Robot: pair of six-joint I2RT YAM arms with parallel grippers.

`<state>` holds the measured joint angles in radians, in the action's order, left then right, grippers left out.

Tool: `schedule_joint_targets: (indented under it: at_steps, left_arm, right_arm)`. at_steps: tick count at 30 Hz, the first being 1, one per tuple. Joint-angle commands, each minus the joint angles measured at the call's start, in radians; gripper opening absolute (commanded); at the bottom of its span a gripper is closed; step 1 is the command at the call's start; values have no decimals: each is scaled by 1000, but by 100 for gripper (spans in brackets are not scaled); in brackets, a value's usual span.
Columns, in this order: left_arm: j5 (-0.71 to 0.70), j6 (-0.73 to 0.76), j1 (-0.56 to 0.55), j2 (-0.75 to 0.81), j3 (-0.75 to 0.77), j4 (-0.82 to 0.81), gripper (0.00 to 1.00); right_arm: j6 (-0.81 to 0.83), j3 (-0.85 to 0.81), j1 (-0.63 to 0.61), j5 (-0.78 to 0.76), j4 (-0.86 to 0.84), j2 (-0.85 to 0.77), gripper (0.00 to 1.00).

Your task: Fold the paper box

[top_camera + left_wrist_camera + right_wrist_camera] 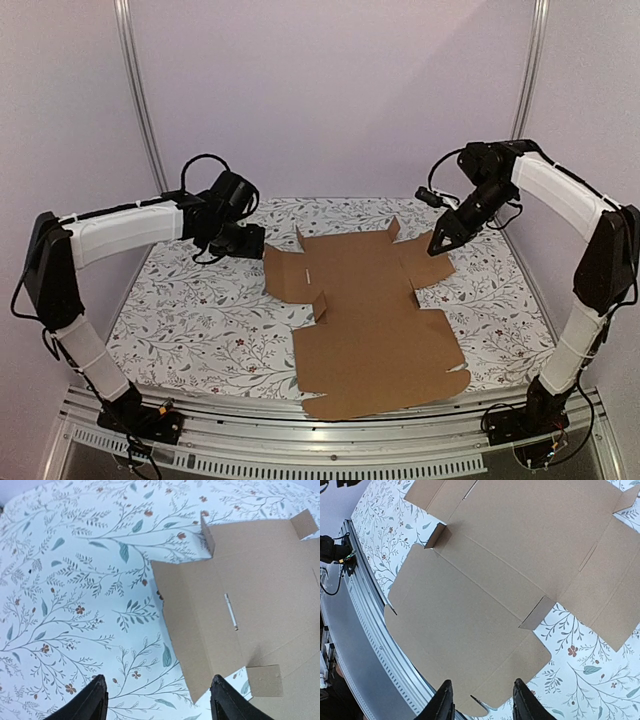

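Observation:
The paper box [370,320] lies unfolded on the floral cloth, a flat brown cardboard sheet with small tabs standing up at its corners. My left gripper [255,244] hovers just off the sheet's far left edge. Seen from the left wrist, the left gripper [160,700] is open over bare cloth, with the left flap [200,630] ahead to the right. My right gripper [438,246] hangs above the sheet's far right flap. From the right wrist, the right gripper [482,700] is open and empty high up, with the large near panel [470,615] in view.
A floral tablecloth [190,310] covers the table. A metal rail [300,440] runs along the near edge, close to the sheet's front. Two slanted frame posts [140,100] stand at the back corners against purple walls.

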<state>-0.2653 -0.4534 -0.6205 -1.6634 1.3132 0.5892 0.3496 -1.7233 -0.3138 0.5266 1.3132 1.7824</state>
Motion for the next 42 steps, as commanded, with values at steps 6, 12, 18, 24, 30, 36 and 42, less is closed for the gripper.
schedule_joint_targets:
  at_steps: [6, 12, 18, 24, 30, 36, 42]
  left_arm:
    - [315, -130, 103, -168, -66, -147, 72]
    - [376, -114, 108, -305, 14, -174, 59]
    - [441, -74, 106, -368, 54, -236, 20]
    - [400, 87, 78, -274, -47, -414, 0]
    - [390, 253, 30, -163, -174, -663, 0]
    - [394, 327, -18, -97, -263, -829, 0]
    - [339, 375, -62, -85, -288, -882, 0]
  right_arm:
    - [18, 106, 3, -35, -12, -79, 45]
    - [20, 123, 3, -39, -26, -73, 46]
    - [60, 29, 3, -12, 17, -23, 46]
    - [181, -166, -2, -59, 96, 54, 49]
    - [302, -374, -11, -181, 128, 181, 65]
    - [380, -555, -15, -263, 110, 322, 74]
    - [376, -668, -47, -249, 166, 453, 75]
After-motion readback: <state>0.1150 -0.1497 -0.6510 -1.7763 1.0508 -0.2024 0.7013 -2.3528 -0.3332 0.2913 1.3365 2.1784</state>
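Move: The outer edge of the box's left flap, its near half, lies roughly 2 cm ahead of my left hand, 4 cm to the right and 13 cm below. From that hand, the near left tab is about 6 cm back and 16 cm right, the far left tab some 18 cm ahead and 11 cm right, both 13 cm down. From my right hand, the box's far right corner is about 25 cm ahead, 2 cm left and 19 cm below; the right flap is 15 cm ahead and 5 cm right. I drop my open left hand about 13 cm onto the left flap's outer edge and pinch it shut there, then raise it some 10 cm while carrying it right and swinging it clockwise. My right hand, after dipping back a little, goes forward about 13 cm net and opens wider towards the far edge, fingers tilting up forward. ##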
